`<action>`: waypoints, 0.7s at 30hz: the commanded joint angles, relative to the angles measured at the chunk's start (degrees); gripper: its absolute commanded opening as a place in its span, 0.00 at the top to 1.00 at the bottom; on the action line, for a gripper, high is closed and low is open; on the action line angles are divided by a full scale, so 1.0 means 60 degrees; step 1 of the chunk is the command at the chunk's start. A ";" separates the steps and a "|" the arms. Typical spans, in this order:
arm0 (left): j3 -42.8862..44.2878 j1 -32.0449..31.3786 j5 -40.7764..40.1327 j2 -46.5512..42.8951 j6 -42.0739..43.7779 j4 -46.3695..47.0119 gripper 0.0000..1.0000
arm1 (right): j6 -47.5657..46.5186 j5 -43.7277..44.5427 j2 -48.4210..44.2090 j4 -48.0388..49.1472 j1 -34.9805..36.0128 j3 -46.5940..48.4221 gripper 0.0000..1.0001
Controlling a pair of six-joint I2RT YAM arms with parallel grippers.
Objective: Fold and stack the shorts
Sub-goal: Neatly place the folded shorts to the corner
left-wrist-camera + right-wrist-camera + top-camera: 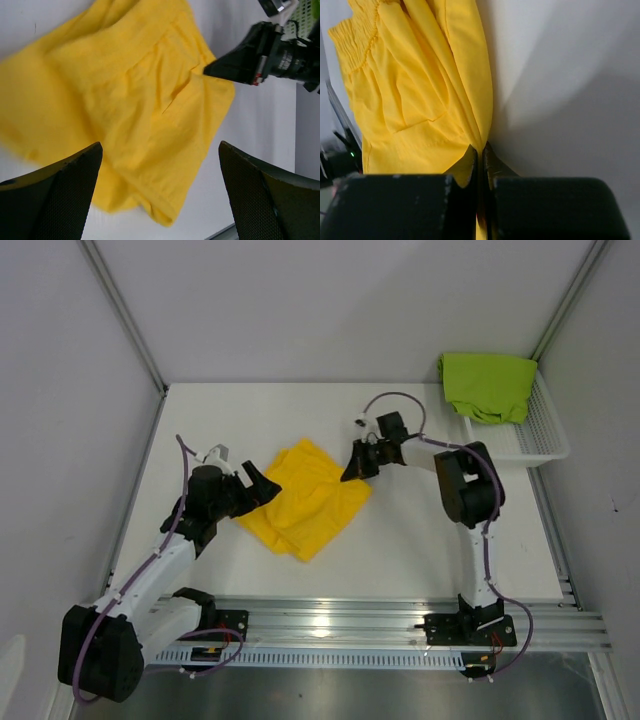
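Observation:
The yellow shorts [305, 498] lie crumpled in the middle of the table, also filling the left wrist view [125, 95] and the right wrist view [415, 95]. My right gripper [352, 473] is shut on their right edge, a fold of yellow fabric pinched between its fingertips [481, 150]. My left gripper [262, 487] hangs wide open over the shorts' left edge, with its fingers [55, 195] either side of the near corner and touching nothing. The lime green shorts [488, 386] lie folded in the basket at the back right.
A white mesh basket [535, 440] stands at the table's back right corner against the right wall. A metal rail [400, 625] runs along the near edge by the arm bases. Grey walls close in the left, back and right sides.

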 commanded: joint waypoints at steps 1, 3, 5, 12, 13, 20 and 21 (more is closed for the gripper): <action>-0.0099 -0.0041 -0.0014 0.0149 0.0291 0.0252 0.01 | 0.2737 0.1599 -0.1504 0.2422 -0.0937 -0.2244 1.00; -0.0070 -0.0041 -0.0131 0.0237 0.0379 0.0267 0.01 | 0.3147 0.3115 -0.2426 0.2482 -0.0632 -0.3645 1.00; -0.0055 -0.0041 -0.0292 0.0368 0.0481 0.0267 0.01 | 0.3862 0.3301 -0.3114 0.3662 -0.0352 -0.4617 1.00; 0.0310 -0.0026 -0.0614 0.0618 0.0628 0.0092 0.01 | 0.4070 0.3625 -0.1965 0.3463 0.1026 -0.3876 1.00; 0.0427 -0.0026 -0.0702 0.0473 0.0672 -0.0141 0.01 | 0.4188 0.3696 -0.1801 0.3507 0.1128 -0.3701 1.00; 0.0970 -0.0026 -0.1698 -0.0539 0.1038 -0.1358 0.01 | 0.4438 0.4195 -0.0702 0.3346 0.1991 -0.1957 1.00; 0.1028 -0.0011 -0.1714 -0.0626 0.1039 -0.1504 0.01 | 0.4497 0.4238 -0.0629 0.3375 0.2123 -0.1796 1.00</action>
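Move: My right hand is already shut on the right-hand edge of the folded yellow shorts, barely above the table. The shorts' middle lies about 9 cm to its left, 6 cm nearer my base and 1 cm lower. The green garment in the basket stands some 34 cm to its right and 21 cm farther out. From my open left hand, the middle of the yellow shorts is roughly 6 cm ahead, 8 cm right and 12 cm below. I keep the pinch on the edge and whip it level, just above the table: first about 8 cm right while turning some 25 degrees clockwise, then back some 13 cm left past the start towards my left hand, swinging nearer my base on the way. My open left hand dips about 2.5 cm, rises again and drifts slightly left. ##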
